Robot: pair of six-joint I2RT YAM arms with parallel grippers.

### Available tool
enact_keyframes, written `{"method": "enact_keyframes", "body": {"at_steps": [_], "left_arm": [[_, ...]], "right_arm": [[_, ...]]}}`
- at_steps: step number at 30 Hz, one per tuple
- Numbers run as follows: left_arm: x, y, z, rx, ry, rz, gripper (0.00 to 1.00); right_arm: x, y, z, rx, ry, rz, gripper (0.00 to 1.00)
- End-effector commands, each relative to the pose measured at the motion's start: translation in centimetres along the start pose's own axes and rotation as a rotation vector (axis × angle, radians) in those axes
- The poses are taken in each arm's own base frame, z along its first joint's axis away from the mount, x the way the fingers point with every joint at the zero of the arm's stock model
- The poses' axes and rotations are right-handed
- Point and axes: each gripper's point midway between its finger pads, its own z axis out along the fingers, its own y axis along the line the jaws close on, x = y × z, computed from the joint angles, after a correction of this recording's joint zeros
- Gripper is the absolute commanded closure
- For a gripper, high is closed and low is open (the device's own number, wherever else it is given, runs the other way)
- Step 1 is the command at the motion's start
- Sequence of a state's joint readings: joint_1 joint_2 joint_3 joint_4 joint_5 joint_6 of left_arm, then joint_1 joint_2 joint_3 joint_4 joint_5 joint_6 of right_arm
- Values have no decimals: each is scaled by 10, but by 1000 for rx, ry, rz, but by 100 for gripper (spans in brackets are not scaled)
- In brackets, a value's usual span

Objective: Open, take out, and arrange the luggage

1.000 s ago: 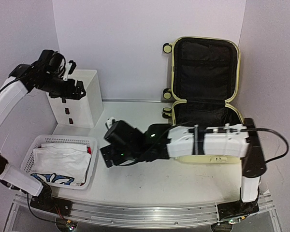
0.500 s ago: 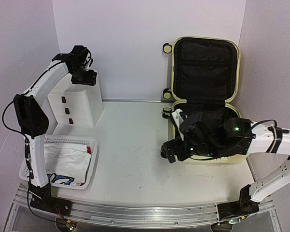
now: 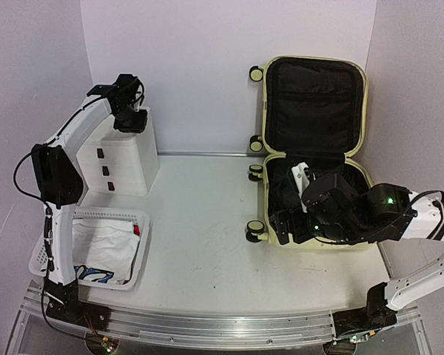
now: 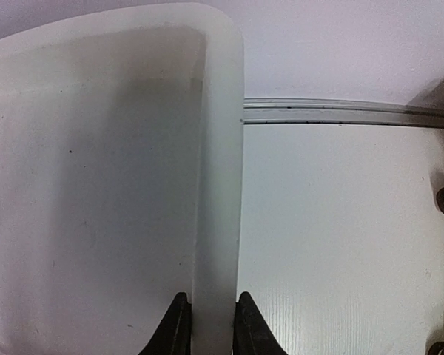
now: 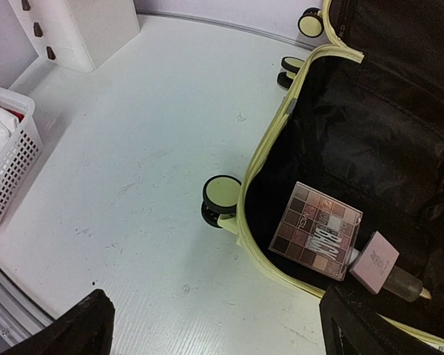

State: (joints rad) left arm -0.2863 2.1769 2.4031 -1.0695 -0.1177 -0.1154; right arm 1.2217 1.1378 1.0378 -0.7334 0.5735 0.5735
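The luggage (image 3: 265, 111), a pale yellow hard-shell suitcase, lies open at the right, its black-lined lid upright against the back wall. My right gripper (image 3: 285, 224) hovers wide open over its front-left corner, holding nothing. In the right wrist view (image 5: 222, 329) the yellow rim (image 5: 243, 222) curves past an eyeshadow palette (image 5: 316, 229) and a small pink box lying against a bottle (image 5: 377, 262) on the black lining. My left gripper (image 3: 129, 118) is up at the white drawer box (image 3: 122, 151). Its fingers (image 4: 179, 329) press both sides of the box's raised top edge (image 4: 218, 185).
A white perforated basket (image 3: 140, 222) with folded clothes sits at the front left, also in the right wrist view (image 5: 15, 159). A suitcase wheel (image 5: 222, 196) juts out onto the white table (image 3: 207, 244). Walls close in behind and at both sides.
My left gripper has closed onto the drawer box's top edge. The right arm swung from the table's middle rightward, over the suitcase's front-left corner, staying open.
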Motion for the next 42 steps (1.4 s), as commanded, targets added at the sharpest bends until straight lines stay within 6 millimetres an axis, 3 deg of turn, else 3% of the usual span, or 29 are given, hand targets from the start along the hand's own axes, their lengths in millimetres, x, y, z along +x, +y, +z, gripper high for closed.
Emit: {"method": "enact_keyframes", "body": {"at_steps": [1, 5, 14, 21, 29, 37, 42], "left_arm": [[-26, -63, -29, 111, -111, -13, 83], [-33, -103, -41, 118, -174, -8, 85], [-28, -184, -46, 216, -245, -79, 91], [-29, -255, -68, 270, -378, -103, 90], [-43, -299, -75, 391, -490, -203, 89], [-53, -324, -77, 501, -566, -314, 93], [-63, -342, -94, 578, -626, -265, 74]], "right_arm": [[-6, -5, 0, 27, -27, 28, 2], [-2, -6, 1, 30, -20, 40, 2], [4, -14, -3, 31, -25, 77, 2], [9, -22, -7, 34, -36, 103, 2], [18, -33, -14, 32, -36, 154, 2], [23, -43, -19, 45, -43, 180, 2], [22, -43, -21, 46, -40, 177, 2]]}}
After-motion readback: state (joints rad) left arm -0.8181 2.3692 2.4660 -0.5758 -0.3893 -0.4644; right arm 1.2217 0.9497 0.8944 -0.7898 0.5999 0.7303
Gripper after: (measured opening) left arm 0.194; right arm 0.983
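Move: The white drawer box's right rim is already pinched in the left hand, the box's middle about 12 cm left of it, level fore and aft, and 13 cm lower. The suitcase wheel near the back wall, which it is headed for, lies some 38 cm to this hand's right, 22 cm lower, level ahead; the basket is about 38 cm back and 9 cm left. From the right hand the makeup palette is some 10 cm ahead, 11 cm right, 18 cm below; the box about 34 cm ahead, 46 cm left. The drawer box is dragged across the table by its right rim: the left hand keeps its pinch and sweeps about 29 cm to the right towards the suitcase wheels, drawing back some 5 cm and slowing at the end. Its wrist rolls and swings the fingertips outward meanwhile. The right hand, empty and wide open, eases about 5 cm right, sinking slightly. ##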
